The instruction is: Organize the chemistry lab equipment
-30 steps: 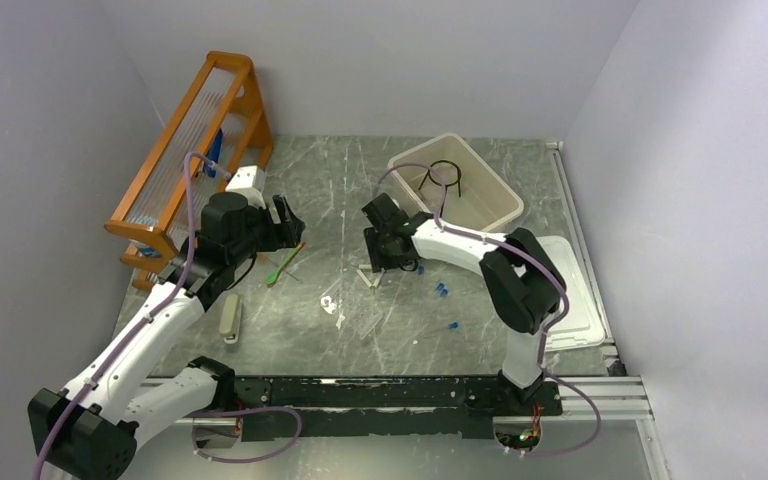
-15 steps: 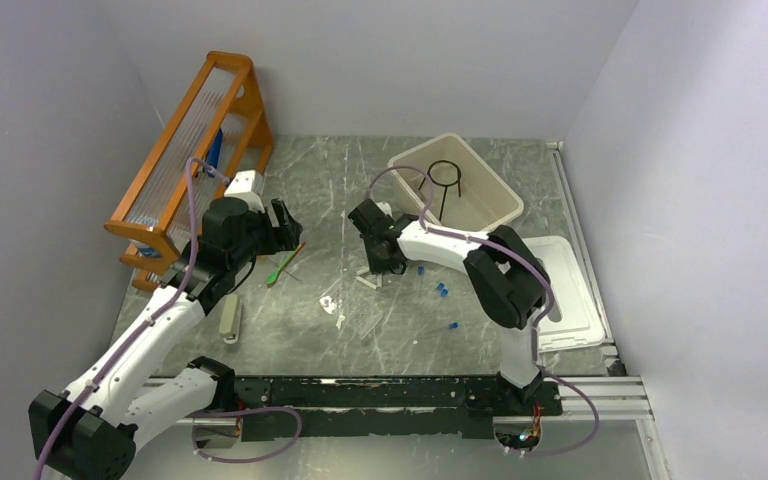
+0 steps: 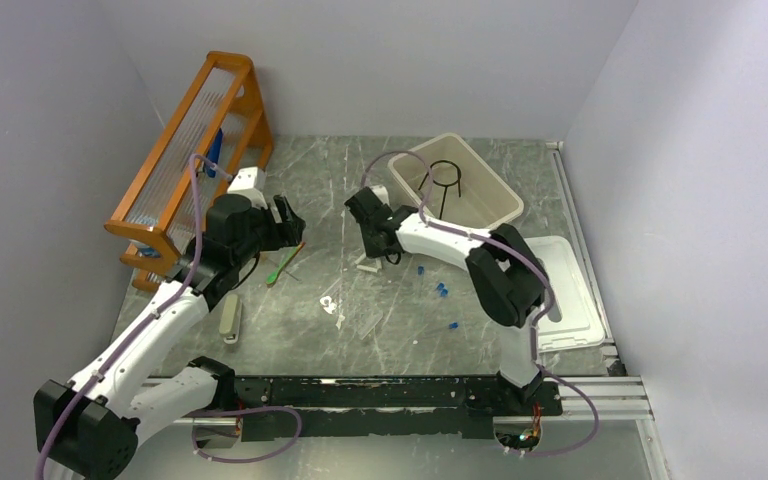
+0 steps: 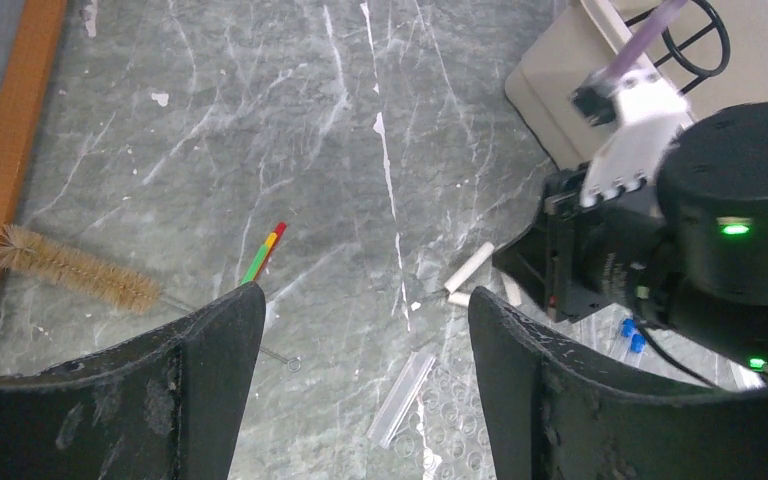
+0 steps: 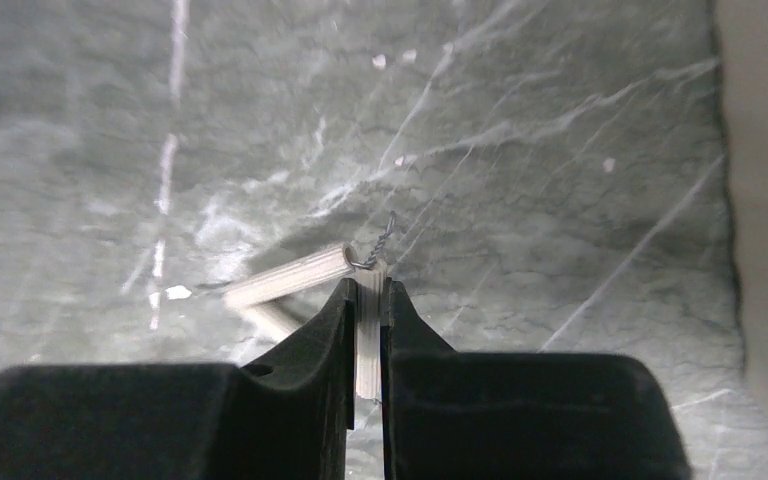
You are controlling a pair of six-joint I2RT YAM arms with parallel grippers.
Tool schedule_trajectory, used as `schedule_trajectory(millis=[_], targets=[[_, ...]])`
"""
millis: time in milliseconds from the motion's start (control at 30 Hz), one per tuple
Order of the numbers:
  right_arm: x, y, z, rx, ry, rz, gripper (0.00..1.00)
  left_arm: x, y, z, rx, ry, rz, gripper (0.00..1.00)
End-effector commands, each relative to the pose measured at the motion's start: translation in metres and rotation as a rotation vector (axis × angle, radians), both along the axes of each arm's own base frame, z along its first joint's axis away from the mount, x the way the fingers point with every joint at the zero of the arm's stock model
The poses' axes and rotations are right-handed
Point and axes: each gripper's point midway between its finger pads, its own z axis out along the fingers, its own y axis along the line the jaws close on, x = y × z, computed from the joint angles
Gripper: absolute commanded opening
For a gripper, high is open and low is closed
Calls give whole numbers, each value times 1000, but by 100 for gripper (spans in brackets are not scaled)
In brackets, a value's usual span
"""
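Observation:
My right gripper (image 5: 367, 290) is shut on one rod of the white triangle (image 5: 290, 278), whose twisted wire corner sticks out just past the fingertips. From above, that gripper (image 3: 369, 258) points down at the triangle (image 3: 366, 267) at the table's middle. My left gripper (image 4: 360, 300) hangs open above the table with nothing between its fingers; from above it (image 3: 285, 225) is left of centre. The green-handled tool (image 4: 265, 250) lies by its left finger, and a clear thin tube (image 4: 403, 398) lies below. The black wire ring (image 3: 443, 175) stands in the beige bin (image 3: 495, 205). Blue-capped pieces (image 3: 441, 290) lie right of the triangle.
The big orange rack (image 3: 195, 150) stands along the left wall, with a bristle brush (image 4: 75, 275) beside its base. A white lid (image 3: 572, 295) lies at the right edge. A beige oblong piece (image 3: 230, 318) rests near the left arm.
The right gripper has shut on the white triangle's rod and shifted a little left and back. The left arm has barely moved.

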Motion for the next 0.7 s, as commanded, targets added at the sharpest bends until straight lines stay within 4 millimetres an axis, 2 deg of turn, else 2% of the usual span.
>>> schedule_trajectory(millis=[0, 100, 200, 333, 433, 467, 500, 600, 667], targets=[[31, 8, 92, 127, -238, -5, 0, 2, -5, 19, -40, -62, -12, 78], [35, -2, 139, 182, -331, -22, 0, 1, -3, 26, -39, -78, -7, 79], [39, -23, 181, 215, -419, -60, 0, -2, -2, 29, -38, -83, -7, 79], [48, -75, 227, 212, -524, -165, 0, -5, -2, 27, -31, -69, -17, 79], [61, -128, 241, 198, -571, -273, 0, -6, -2, 26, -25, -65, -21, 79], [67, -152, 243, 188, -585, -320, 0, -6, -2, 26, -25, -66, -22, 79], [69, -166, 243, 184, -590, -345, 0, -6, -2, 26, -26, -67, -25, 79], [74, -214, 240, 160, -599, -449, 0, -4, -5, 28, -30, -69, -32, 78], [74, -246, 231, 121, -590, -530, 0, -1, -6, 29, -31, -67, -35, 78]])
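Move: The right hand, a couple of centimetres above the table, already pinches one side of the clay triangle. The open bin it is bound for lies about 15 cm ahead and 17 cm to its right, its middle some 4 cm higher. The ring stand inside is roughly 16 cm ahead and 14 cm right; the nearest blue-capped tube lies 10 cm right and 4 cm back. From the idle left hand, the bin is about 18 cm ahead, 35 cm right and 15 cm below. Keeping the clay triangle pinched by one side between its closed fingertips, the right arm pulls it almost straight up from near the table, gathering speed until it is some 25 cm higher, well above the bin's rim. Before the climb is over it swings to the right and a little forward towards the bin, about 20 cm sideways, while the wrist tips the fingers outward by some 35 degrees and turns clockwise. ##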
